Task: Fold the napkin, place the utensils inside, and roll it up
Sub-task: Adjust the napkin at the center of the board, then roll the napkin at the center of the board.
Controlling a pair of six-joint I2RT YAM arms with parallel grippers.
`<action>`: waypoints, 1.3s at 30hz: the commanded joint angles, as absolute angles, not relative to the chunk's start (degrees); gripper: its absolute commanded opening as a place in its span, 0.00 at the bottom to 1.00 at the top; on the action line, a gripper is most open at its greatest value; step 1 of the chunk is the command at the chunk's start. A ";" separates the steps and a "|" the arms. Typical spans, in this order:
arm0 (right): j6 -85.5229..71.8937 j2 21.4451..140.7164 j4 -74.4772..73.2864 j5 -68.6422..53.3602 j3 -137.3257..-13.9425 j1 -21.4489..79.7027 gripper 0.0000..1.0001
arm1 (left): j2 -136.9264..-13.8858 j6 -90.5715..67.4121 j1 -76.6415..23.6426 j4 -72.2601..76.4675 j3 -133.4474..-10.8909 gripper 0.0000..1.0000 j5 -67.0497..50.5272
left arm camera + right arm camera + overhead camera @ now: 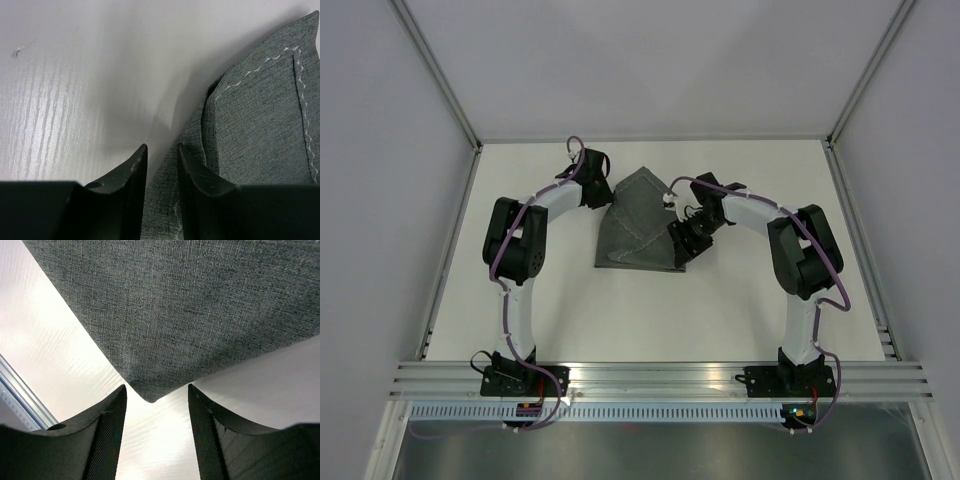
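The napkin (638,225) is a dark grey cloth lying partly folded on the white table, with a peak at its far side. My left gripper (603,192) is at its left edge. In the left wrist view the jaws (161,146) stand slightly apart over the cloth's edge, and stacked layers of napkin (260,130) with light stitching show to the right. My right gripper (678,238) is at the napkin's near right corner. It (156,386) is open, and the corner of the napkin (190,305) points at the gap between its fingers. The utensils are out of view.
The white table (740,320) has a raised frame at its left, right and far sides. An aluminium rail (660,375) runs along the near edge, where both arm bases are bolted. A piece of rail (20,390) shows at the left in the right wrist view.
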State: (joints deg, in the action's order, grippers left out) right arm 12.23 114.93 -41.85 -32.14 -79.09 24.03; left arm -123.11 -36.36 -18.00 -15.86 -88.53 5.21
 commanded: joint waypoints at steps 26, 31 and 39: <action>13.10 96.51 -35.60 -20.93 -74.09 22.15 0.60 | -80.79 -37.79 -10.99 -0.35 -50.37 0.51 -5.79; 13.62 93.78 -35.07 -14.95 -72.87 22.24 0.60 | -70.77 -37.97 -11.34 -0.35 -44.14 0.52 -10.27; 15.90 86.05 -31.38 -2.56 -68.30 22.76 0.60 | -55.56 -37.09 -14.41 -4.39 -41.48 0.54 -14.85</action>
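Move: The folded napkin lies with its middle some 9 cm to the left hand's right and 6 cm back, about 1 cm lower; its left corner is at those fingertips, and its far corner about 10 cm ahead and 9 cm right of the left hand. From the right hand the napkin's middle is roughly 12 cm ahead and 9 cm left, its near-right corner right at the open fingertips and its near-left corner some 21 cm left, about level. Letting go of the napkin's left corner, the left fingers open wider and lift clear to the left by about 7 cm, then draw back towards the base and keep climbing, ending some 18 cm back and 18 cm up with the wrist tilting up about 25 degrees. The right hand, fingers staying open, comes free of the near-right corner, rising about 10 cm while easing right and a little forward, its fingers swinging outward some 30 degrees. ##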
